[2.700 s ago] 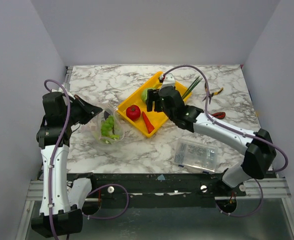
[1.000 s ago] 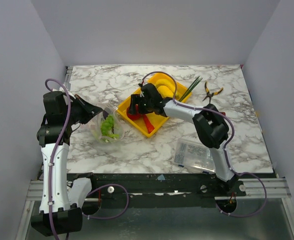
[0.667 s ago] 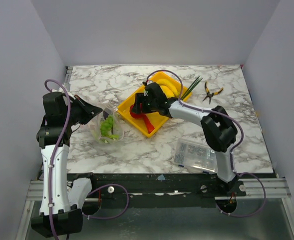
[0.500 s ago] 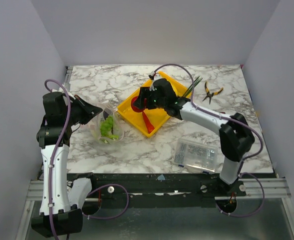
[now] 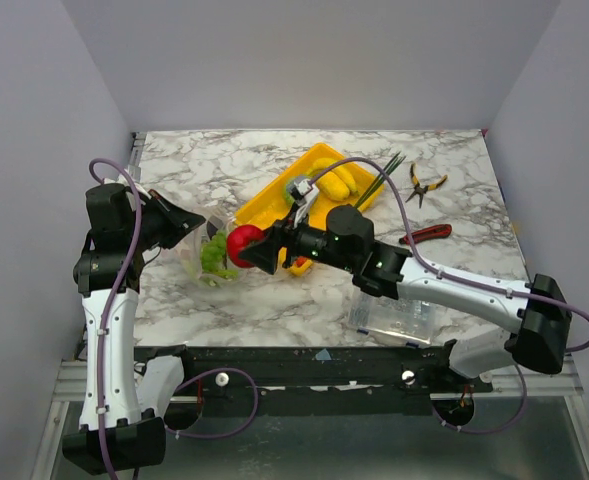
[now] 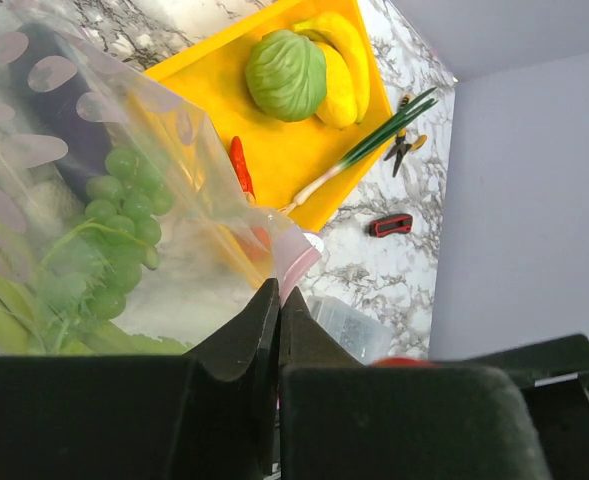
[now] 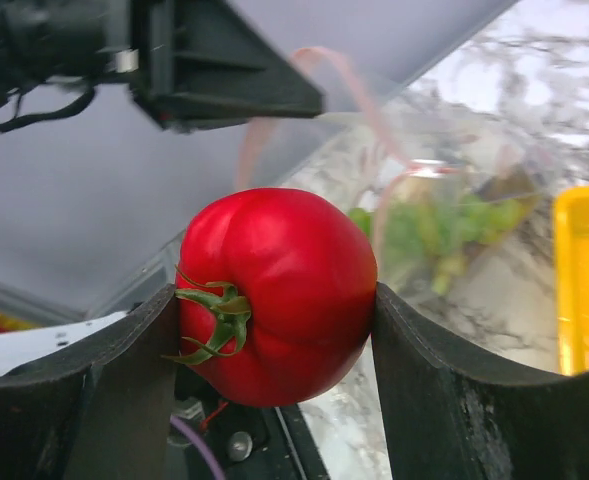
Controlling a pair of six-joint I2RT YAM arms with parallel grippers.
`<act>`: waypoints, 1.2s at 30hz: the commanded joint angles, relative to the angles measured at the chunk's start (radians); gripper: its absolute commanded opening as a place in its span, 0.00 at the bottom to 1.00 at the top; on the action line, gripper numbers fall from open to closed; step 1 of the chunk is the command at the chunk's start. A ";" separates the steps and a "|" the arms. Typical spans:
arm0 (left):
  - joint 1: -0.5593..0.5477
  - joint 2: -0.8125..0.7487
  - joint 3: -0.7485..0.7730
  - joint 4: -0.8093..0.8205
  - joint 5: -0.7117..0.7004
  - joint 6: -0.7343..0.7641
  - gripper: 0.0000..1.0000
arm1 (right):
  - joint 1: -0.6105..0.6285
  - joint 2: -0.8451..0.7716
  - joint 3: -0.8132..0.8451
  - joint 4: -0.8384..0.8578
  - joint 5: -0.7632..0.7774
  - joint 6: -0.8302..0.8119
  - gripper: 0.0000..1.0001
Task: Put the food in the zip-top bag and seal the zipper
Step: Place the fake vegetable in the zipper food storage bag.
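My right gripper (image 5: 250,250) is shut on the red tomato (image 5: 240,243) and holds it in the air just right of the zip-top bag (image 5: 214,262). In the right wrist view the tomato (image 7: 279,290) sits between both fingers, in front of the bag's open mouth (image 7: 444,220). My left gripper (image 5: 200,222) is shut on the bag's pink zipper strip (image 6: 299,258) and holds that edge up. Green leafy pieces and grapes (image 6: 124,200) lie inside the bag. The bananas (image 5: 337,181), a green cabbage (image 6: 286,75), the leek (image 5: 378,180) and the red pepper (image 6: 237,165) stay on the yellow tray (image 5: 274,200).
Yellow-handled pliers (image 5: 426,183) lie at the back right and a red utility knife (image 5: 426,233) lies in front of them. A rigid clear box of small parts (image 5: 394,318) sits near the front edge, partly under my right arm.
My right gripper closed on the tomato in the tray, lifted it and carried it left and nearer, to the bag's mouth. The left arm and the bag have not moved.
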 commanded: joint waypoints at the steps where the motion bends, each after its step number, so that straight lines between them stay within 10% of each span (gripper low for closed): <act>1: 0.002 -0.007 0.008 0.031 0.030 -0.012 0.00 | 0.062 0.070 0.060 0.039 0.031 -0.022 0.00; 15: 0.000 0.002 0.000 0.093 0.128 -0.114 0.00 | 0.081 0.376 0.299 0.021 0.146 -0.032 0.10; 25: 0.000 -0.015 0.002 0.113 0.160 -0.161 0.00 | 0.081 0.450 0.402 -0.117 0.171 0.032 0.73; 36: 0.002 -0.005 -0.024 0.121 0.143 -0.144 0.00 | 0.079 0.278 0.341 -0.307 0.279 0.012 0.90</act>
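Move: In the right hand's fingers, the tomato is already held; the bag's open mouth lies about 7 cm to that hand's left, 3 cm ahead and 4 cm lower. The grapes inside the bag are roughly 12 cm left, 6 cm ahead and 16 cm below, and the yellow tray's middle some 22 cm ahead, 11 cm right and 25 cm down. From the left hand, pinching the rim, the mouth's middle sits about 2 cm back, 2 cm right and 4 cm below. Swinging left about 10 cm, first slightly back and then forward and down, the right hand carries the tomato into the bag's mouth, its fingertips dipping some 10 degrees. There the fingers open wider and let go, and the hand starts back out to the right, about 3 cm. The left hand keeps its pinch on the pink rim, shifting roughly 2 cm right and up with a slight roll. ##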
